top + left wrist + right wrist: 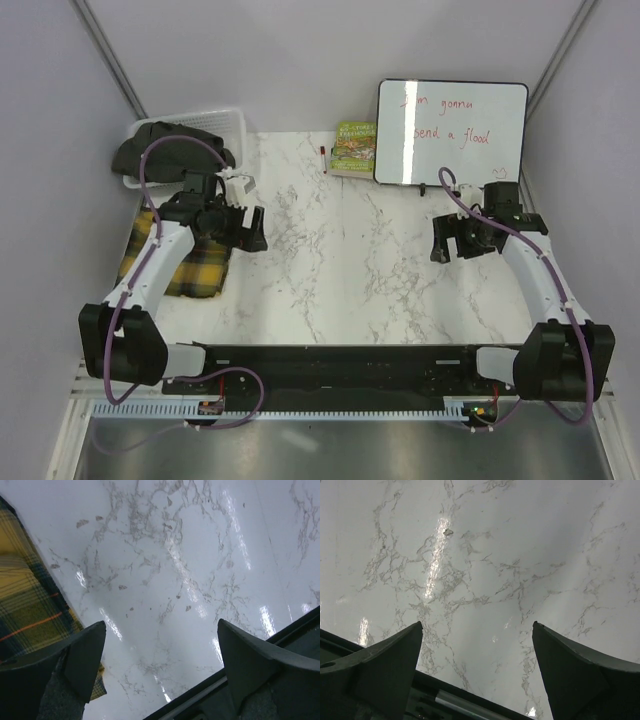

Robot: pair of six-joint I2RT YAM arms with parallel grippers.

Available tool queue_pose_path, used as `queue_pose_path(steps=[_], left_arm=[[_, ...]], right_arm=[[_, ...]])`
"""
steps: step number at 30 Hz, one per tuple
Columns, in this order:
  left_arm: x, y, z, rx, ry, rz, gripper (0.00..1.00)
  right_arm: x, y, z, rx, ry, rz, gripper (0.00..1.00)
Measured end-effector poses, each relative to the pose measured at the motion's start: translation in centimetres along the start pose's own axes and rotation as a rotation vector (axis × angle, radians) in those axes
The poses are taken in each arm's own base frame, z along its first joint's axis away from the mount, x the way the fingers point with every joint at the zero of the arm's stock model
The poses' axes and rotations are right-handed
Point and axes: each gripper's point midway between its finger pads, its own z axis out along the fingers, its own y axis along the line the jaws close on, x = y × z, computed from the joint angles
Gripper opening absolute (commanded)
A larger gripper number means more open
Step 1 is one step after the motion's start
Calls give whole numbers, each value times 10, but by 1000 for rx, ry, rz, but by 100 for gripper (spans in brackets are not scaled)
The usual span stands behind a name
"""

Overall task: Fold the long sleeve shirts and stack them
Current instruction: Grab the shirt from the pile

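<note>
A yellow-and-black plaid shirt (190, 268) lies folded on the marble table at the left, partly under my left arm. In the left wrist view its edge (25, 600) shows beside the left finger. A dark charcoal shirt (165, 145) is heaped in and over the white mesh basket (232, 122) at the back left. My left gripper (247, 230) (161, 622) hovers open just right of the plaid shirt, with only bare table between its fingers. Over the right side of the table, my right gripper (452, 240) (477, 623) also stands open, holding nothing.
A whiteboard (450, 130) with red writing leans at the back right, a green book (354, 147) and a small red marker (323, 153) beside it. The black base rail (330, 365) runs along the near edge. Grey walls close in both sides.
</note>
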Motion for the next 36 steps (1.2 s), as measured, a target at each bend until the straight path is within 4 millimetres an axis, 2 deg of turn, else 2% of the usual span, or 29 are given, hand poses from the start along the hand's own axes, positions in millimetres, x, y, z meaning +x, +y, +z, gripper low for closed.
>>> queue_pose_path(steps=[2,5,10,13,16,18,20,23,27,31,36], left_arm=[[-15,3,-6,-29,-34,-10,99],[-54,6,-24,-77,-126,-8,99],[-146,18,-57,-166,-327,7,99],[-193,38,-68,-225,-398,-12,99],[-251,80,-77,-317,-477,-29,99],[-274,113,-79,-363,-516,-40,99],[-288,156,-82,-430,-540,-61,99],[-287,212,-72,-514,-532,-91,99],[-262,277,-31,-599,-449,-108,99],[-235,316,28,-645,-344,-86,99],[-199,345,85,-686,-223,-57,99]], right_arm=[[-3,-2,3,6,-2,2,98],[-6,-4,10,8,4,9,98],[-15,-6,13,9,-7,18,98],[-23,-6,11,12,-30,14,98],[-28,-6,11,13,-40,13,98],[-27,-7,13,12,-35,16,98],[-26,-7,15,11,-29,18,98],[-26,-7,16,11,-24,22,98],[-26,-7,17,10,-23,25,98],[-25,-8,17,12,-20,28,98],[-24,-9,18,19,-15,30,98]])
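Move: The dark striped shirt on the pile lies about 37 cm ahead of the left hand, some 24 cm to its left and roughly 10 cm lower. The white basket holding it has its middle about 38 cm ahead and 23 cm left, some 12 cm below. The plaid shirt lies nearer, about 3 cm ahead, 19 cm left and 13 cm below. From the right hand the dark shirt is some 38 cm ahead, 70 cm left and 9 cm below. The dark shirt in the basket is approached by the left hand, which sweeps about 35 cm forward, rising nearly 20 cm, then swings some 20 cm left and drops steeply over the basket. The wrist turns some 30 degrees counter-clockwise, fingers wide open; contact can't be seen. The right hand eases 3 cm forward, open and empty. ##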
